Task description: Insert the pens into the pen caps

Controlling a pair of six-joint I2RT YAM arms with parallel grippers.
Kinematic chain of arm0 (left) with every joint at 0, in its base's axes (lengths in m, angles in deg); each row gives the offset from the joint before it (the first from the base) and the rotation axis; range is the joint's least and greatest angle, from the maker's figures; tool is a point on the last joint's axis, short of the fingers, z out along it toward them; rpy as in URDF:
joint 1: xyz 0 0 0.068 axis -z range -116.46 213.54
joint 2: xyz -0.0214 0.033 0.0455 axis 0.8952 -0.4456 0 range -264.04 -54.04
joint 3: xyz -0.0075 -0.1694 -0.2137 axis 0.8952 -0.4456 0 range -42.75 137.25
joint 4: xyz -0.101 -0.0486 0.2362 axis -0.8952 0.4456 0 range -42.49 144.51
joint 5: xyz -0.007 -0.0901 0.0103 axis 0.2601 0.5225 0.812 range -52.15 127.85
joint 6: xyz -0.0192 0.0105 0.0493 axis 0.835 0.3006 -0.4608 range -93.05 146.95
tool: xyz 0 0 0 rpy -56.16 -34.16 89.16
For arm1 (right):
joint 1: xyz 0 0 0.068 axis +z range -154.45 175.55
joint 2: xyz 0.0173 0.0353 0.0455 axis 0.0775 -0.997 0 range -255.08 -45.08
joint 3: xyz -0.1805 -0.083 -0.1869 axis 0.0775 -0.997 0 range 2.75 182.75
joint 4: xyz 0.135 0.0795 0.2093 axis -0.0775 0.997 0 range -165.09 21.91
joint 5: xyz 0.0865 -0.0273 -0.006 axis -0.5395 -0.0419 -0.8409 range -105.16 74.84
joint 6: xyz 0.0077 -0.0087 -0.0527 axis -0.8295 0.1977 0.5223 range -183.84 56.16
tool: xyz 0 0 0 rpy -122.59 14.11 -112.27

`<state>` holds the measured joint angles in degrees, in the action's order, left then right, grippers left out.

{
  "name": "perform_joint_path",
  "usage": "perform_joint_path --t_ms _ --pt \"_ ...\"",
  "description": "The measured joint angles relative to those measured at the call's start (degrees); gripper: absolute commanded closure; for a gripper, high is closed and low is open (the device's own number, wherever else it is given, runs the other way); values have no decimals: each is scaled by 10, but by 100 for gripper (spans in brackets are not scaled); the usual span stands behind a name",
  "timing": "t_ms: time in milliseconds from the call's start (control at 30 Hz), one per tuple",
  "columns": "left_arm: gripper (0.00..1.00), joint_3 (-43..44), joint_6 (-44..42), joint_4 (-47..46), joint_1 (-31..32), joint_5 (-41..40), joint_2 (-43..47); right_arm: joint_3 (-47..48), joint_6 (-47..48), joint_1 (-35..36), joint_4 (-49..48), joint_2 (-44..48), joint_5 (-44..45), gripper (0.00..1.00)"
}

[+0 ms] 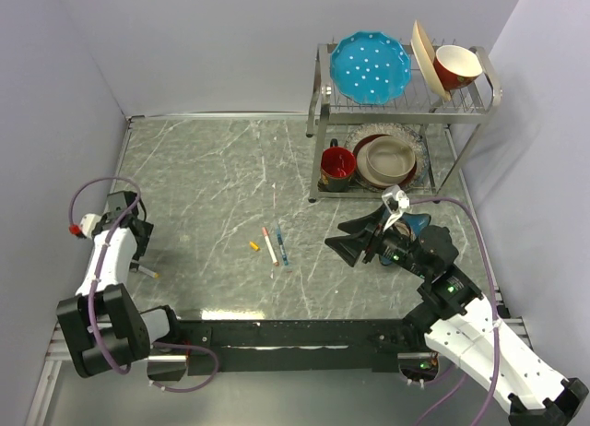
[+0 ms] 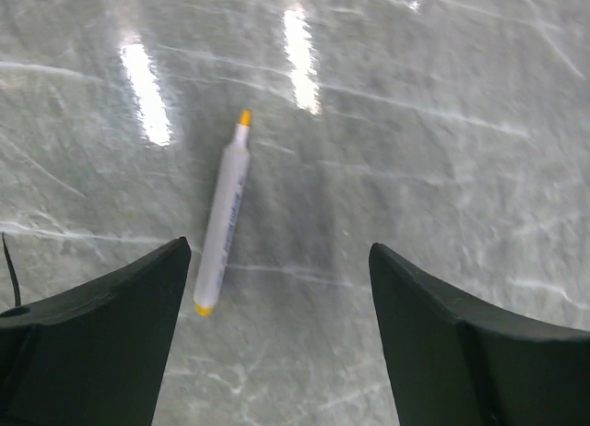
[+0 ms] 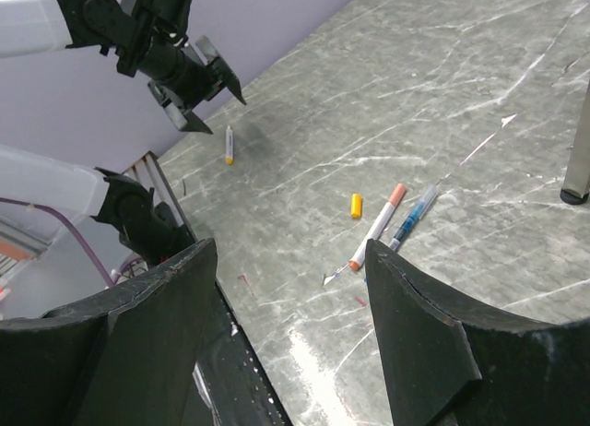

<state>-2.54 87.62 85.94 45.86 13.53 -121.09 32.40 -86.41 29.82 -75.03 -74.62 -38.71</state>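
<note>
A white pen [image 2: 224, 218] with yellow ends lies flat on the marble table, just ahead of my left gripper [image 2: 279, 251], whose jaws stand open with nothing between them. From above, that pen [image 1: 147, 272] sits at the far left under the left gripper [image 1: 138, 249]. Mid-table lie a loose yellow-orange pen cap [image 1: 253, 246], a white pen [image 1: 269, 245] with a salmon-pink end, and a blue pen [image 1: 280, 247]. My right gripper [image 1: 355, 243] hovers open to their right, empty. Its wrist view shows the cap [image 3: 356, 205], white pen [image 3: 376, 228] and blue pen [image 3: 413, 216] ahead of the right gripper [image 3: 288, 251].
A metal dish rack [image 1: 406, 103] stands at the back right, holding a blue plate [image 1: 370, 67], bowls and a red mug [image 1: 337, 165]. Grey walls close in on the left, back and right sides of the table.
</note>
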Motion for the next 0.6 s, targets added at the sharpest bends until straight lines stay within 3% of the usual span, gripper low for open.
perform_joint_path --t_ms 433,600 --pt "34 -34 5 -51 -42 28 -67 1 -10 0 0 0 -12 27" --pt "49 -36 5 -60 -42 30 -86 2 -12 0 -1 0 -13 27"
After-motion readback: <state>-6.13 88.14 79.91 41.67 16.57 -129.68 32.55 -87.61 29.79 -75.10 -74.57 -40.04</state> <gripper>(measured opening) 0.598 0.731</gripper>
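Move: The loose white pen with the yellow ends lies about 6 cm below the left hand, some 2 cm back and 3 cm to its left. The yellow cap is about 31 cm to that hand's right and 5 cm farther out, with the orange-ended pen 4 cm to the cap's right, level with it. From the right hand, the loose pen is about 60 cm left, 4 cm ahead and 26 cm down. The left hand sinks about 5 cm to straddle the loose white pen, its fingers partly closing. ##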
